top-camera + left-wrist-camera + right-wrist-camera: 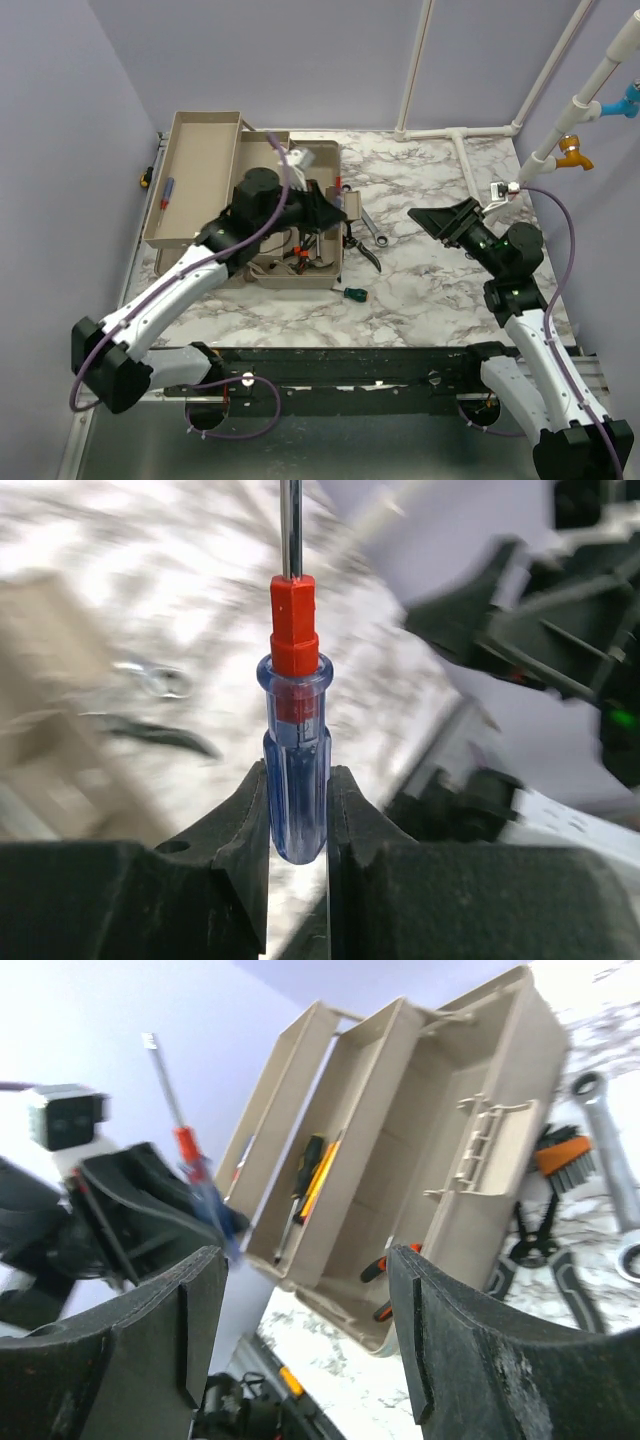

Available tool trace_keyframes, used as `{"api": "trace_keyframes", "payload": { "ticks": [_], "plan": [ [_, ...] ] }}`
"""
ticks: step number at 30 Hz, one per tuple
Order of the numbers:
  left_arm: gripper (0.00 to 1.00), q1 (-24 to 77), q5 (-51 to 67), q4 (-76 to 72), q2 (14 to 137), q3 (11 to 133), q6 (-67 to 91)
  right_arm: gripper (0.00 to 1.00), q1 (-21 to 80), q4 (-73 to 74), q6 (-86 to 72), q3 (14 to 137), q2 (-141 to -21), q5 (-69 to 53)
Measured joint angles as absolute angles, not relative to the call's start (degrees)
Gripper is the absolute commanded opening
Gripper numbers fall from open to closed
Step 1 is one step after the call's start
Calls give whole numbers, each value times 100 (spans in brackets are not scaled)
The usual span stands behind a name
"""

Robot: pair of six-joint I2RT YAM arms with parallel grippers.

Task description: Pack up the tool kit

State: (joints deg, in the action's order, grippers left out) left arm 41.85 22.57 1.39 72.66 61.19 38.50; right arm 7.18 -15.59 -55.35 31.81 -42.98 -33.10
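Note:
The tool kit's beige toolbox (200,185) stands open at the left of the table, trays spread out, with orange-handled pliers (385,1265) and a yellow-and-black tool (312,1175) inside. My left gripper (298,820) hangs over the box's right edge (335,205). It is shut on the blue handle of a red-collared screwdriver (296,770), whose shaft points away from the fingers. My right gripper (305,1290) is open and empty, a short way to the right (432,222), facing the left gripper and the screwdriver (190,1155).
Beside the box on the marble top lie a wrench (372,230), black pliers (362,252) and a green-handled screwdriver (353,293). White pipes (455,133) run along the back and up the right wall. The right wrist view shows an orange-and-black tool (560,1150) next to the box.

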Motion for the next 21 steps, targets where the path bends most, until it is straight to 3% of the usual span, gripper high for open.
{"api": "trace_keyframes", "payload": {
  "ticks": [6, 12, 21],
  "plan": [
    [0, 3321, 379, 2329, 6084, 6814, 2425, 71, 718, -913, -5131, 3188, -4237, -2676],
    [0, 2646, -2499, 3660, 5658, 7111, 1173, 72, 718, -508, -4908, 3188, -4663, -2604],
    [1, 2071, -3673, 4401, 6617, 7122, 731, 76, 718, 923, -4121, 3883, -5408, -1706]
  ]
}}
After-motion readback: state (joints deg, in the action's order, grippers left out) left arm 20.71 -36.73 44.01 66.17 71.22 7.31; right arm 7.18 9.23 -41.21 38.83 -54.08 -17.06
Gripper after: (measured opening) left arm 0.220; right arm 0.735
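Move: The left tray of the opened toolbox, where the screwdriver in the left fingers is being taken, lies about 40 cm left of the left hand, 20 cm ahead and 17 cm below. The yellow knife in the middle tray is some 22 cm left and 16 ahead; the hammer in the box's deep well is 7 left and 13 ahead. The wrench lies about 17 cm ahead of the empty right hand, 11 to its left and nearly 30 below; the black-handled pliers are 7 ahead and 11 left. The screwdriver, still pinched by its blue handle, is swept quickly about 33 cm left across the toolbox to the left tray by the left arm, drifting forward, rising slightly before sinking, while the wrist swings counter-clockwise and rolls to point forward and down. Meanwhile the open right hand sinks about 10 cm, easing forward and right and tipping down, nearing the wrench. ##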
